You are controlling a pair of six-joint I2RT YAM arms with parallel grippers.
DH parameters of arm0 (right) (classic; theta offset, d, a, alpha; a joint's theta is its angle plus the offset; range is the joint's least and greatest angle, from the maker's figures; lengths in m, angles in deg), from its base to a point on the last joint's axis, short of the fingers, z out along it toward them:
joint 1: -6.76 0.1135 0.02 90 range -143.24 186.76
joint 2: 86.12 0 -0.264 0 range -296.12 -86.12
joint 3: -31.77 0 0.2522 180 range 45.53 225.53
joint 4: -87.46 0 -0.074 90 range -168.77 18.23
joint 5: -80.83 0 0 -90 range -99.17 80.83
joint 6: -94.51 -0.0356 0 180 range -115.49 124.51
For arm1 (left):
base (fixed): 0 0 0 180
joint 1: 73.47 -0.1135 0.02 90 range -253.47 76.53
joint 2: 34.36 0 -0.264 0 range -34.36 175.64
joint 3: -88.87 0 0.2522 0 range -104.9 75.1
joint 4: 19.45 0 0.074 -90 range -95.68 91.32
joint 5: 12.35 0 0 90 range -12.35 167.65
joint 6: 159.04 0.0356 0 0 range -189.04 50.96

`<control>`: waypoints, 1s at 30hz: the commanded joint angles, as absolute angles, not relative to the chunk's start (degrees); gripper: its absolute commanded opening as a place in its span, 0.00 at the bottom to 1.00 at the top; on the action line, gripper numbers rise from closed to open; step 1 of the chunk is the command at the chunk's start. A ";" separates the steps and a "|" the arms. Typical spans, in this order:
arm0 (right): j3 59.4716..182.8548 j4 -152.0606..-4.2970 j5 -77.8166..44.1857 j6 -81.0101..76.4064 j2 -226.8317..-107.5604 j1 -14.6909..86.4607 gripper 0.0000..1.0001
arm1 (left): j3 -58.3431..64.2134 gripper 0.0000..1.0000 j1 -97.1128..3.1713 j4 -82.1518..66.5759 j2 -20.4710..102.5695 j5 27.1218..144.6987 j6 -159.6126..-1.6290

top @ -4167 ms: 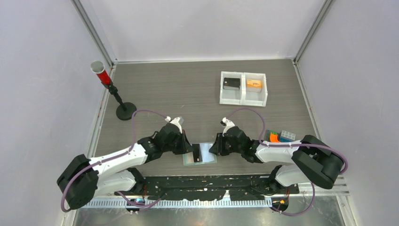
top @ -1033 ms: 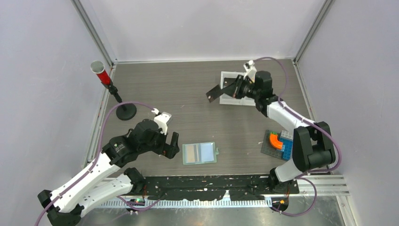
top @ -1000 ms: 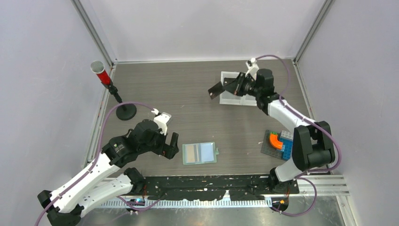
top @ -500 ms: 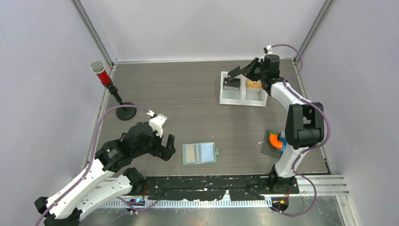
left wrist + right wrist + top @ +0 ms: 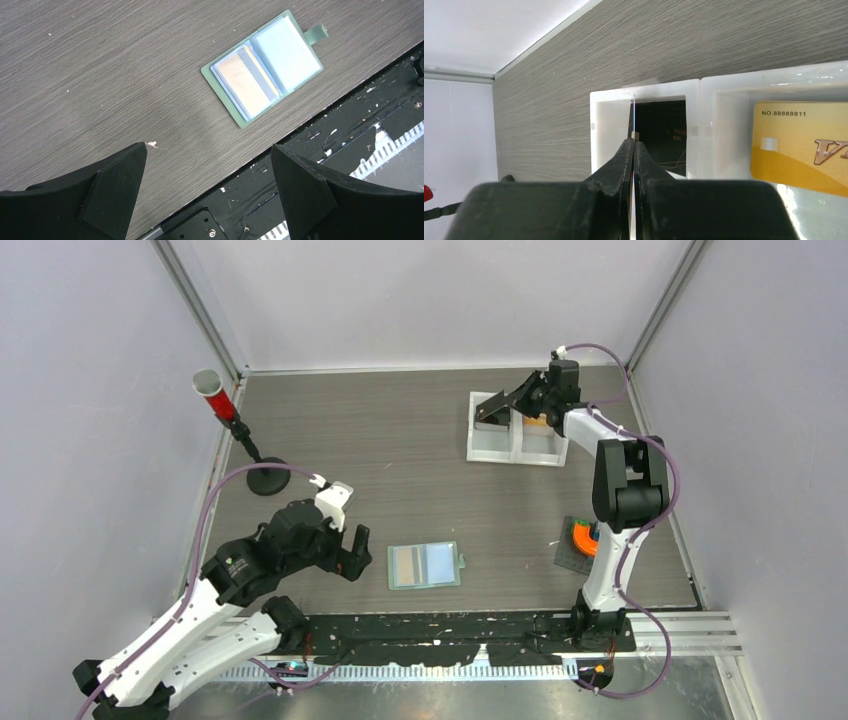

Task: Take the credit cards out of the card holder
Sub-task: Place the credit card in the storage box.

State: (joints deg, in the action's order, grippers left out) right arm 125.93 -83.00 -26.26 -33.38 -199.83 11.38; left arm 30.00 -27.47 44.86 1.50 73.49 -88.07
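The sage-green card holder (image 5: 424, 565) lies open on the table near the front edge, its snap tab to the right. In the left wrist view the card holder (image 5: 262, 67) shows an orange-tan card (image 5: 243, 79) in one pocket and a light blue card (image 5: 287, 52) in the other. My left gripper (image 5: 357, 552) hovers open just left of it, jaws wide apart (image 5: 209, 146) with nothing between them. My right gripper (image 5: 522, 396) is shut on a thin dark card (image 5: 496, 406), seen edge-on (image 5: 634, 112), over the left compartment of a white tray (image 5: 470, 440).
The tray (image 5: 699, 87) holds a black card (image 5: 666, 132) on the left and a yellow-orange card (image 5: 799, 145) on the right. A red cup on a black stand (image 5: 225, 405) is at the far left. A toy block board (image 5: 578, 543) sits at the right front.
My right arm has carried the dark card from left of the tray to above its left compartment. My left arm has drawn back slightly from the card holder.
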 commanded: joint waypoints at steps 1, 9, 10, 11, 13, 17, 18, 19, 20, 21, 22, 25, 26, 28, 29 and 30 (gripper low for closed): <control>129.60 -84.86 -26.79 -35.20 -201.88 11.11 0.05 | 30.06 0.99 -27.67 43.96 1.41 72.29 -87.11; 130.31 -85.46 -26.88 -36.05 -203.82 10.83 0.11 | 30.02 0.99 -27.68 43.99 1.65 72.41 -87.15; 130.44 -85.19 -26.82 -35.86 -203.76 10.77 0.13 | 30.02 0.99 -27.68 44.00 1.54 72.45 -87.15; 130.57 -84.97 -26.57 -35.71 -203.74 10.73 0.13 | 30.02 0.99 -27.68 43.99 1.52 72.46 -87.10; 131.04 -83.85 -25.91 -35.18 -203.39 10.63 0.15 | 30.02 0.99 -27.63 44.04 1.39 72.38 -87.06; 132.06 -81.51 -24.90 -34.04 -201.99 10.63 0.19 | 30.01 0.99 -27.68 44.04 1.31 72.21 -87.06; 132.17 -81.15 -24.55 -33.69 -201.66 10.63 0.20 | 29.91 0.99 -27.68 44.05 1.30 72.12 -87.06; 132.36 -80.49 -24.38 -33.48 -200.94 10.63 0.21 | 29.93 0.99 -27.68 44.05 1.29 72.04 -87.06; 132.41 -80.12 -23.90 -33.11 -200.57 10.63 0.21 | 29.93 0.99 -27.68 44.08 1.17 71.95 -87.06; 132.51 -79.44 -23.65 -32.98 -199.74 10.63 0.21 | 29.93 0.99 -27.68 44.11 1.15 71.94 -87.06; 132.52 -79.33 -23.32 -32.65 -199.35 10.63 0.22 | 29.93 0.99 -27.68 44.07 1.09 71.86 -87.01; 131.92 -76.45 -23.16 -32.49 -196.91 10.75 0.24 | 29.95 0.99 -27.68 44.06 1.00 71.56 -86.89; 131.61 -76.16 -23.33 -32.49 -196.27 10.77 0.24 | 29.93 0.99 -27.68 44.06 1.12 71.32 -86.88; 130.25 -75.84 -23.59 -32.49 -194.22 11.05 0.27 | 29.93 0.99 -27.67 44.27 1.29 70.40 -87.16; 128.74 -75.78 -23.72 -32.51 -192.57 11.24 0.29 | 29.86 0.99 -27.68 44.47 1.39 69.90 -87.29; 127.91 -75.91 -23.93 -32.50 -191.68 11.37 0.31 | 29.80 0.99 -27.66 44.59 1.43 69.39 -87.44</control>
State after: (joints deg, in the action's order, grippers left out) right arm 129.73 -75.86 -24.42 -33.42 -200.09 10.79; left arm 30.00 -27.47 44.95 1.52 71.98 -88.02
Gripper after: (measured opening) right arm 0.279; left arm 0.993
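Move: The right hand still pinches a black card over the storage box's left compartment. The black cards already lying there, at its far end, are about 3 cm ahead of this hand, 2 cm to its left and 7 cm below. The box's divider is level ahead and roughly 4 cm right; the yellow card is about 3 cm ahead and 9 cm right, both also some 7 cm down. From the idle left hand the black cards lie roughly 38 cm ahead, 29 cm right and 12 cm lower. The right hand lets go of the black card: it first lowers it about 2.5 cm into the left compartment, towards the black cards there, then parts its fingers about a fifth of their range while rising again to its starting height, edging some 1 cm to the right over the near moves. The wrist barely tips down. ##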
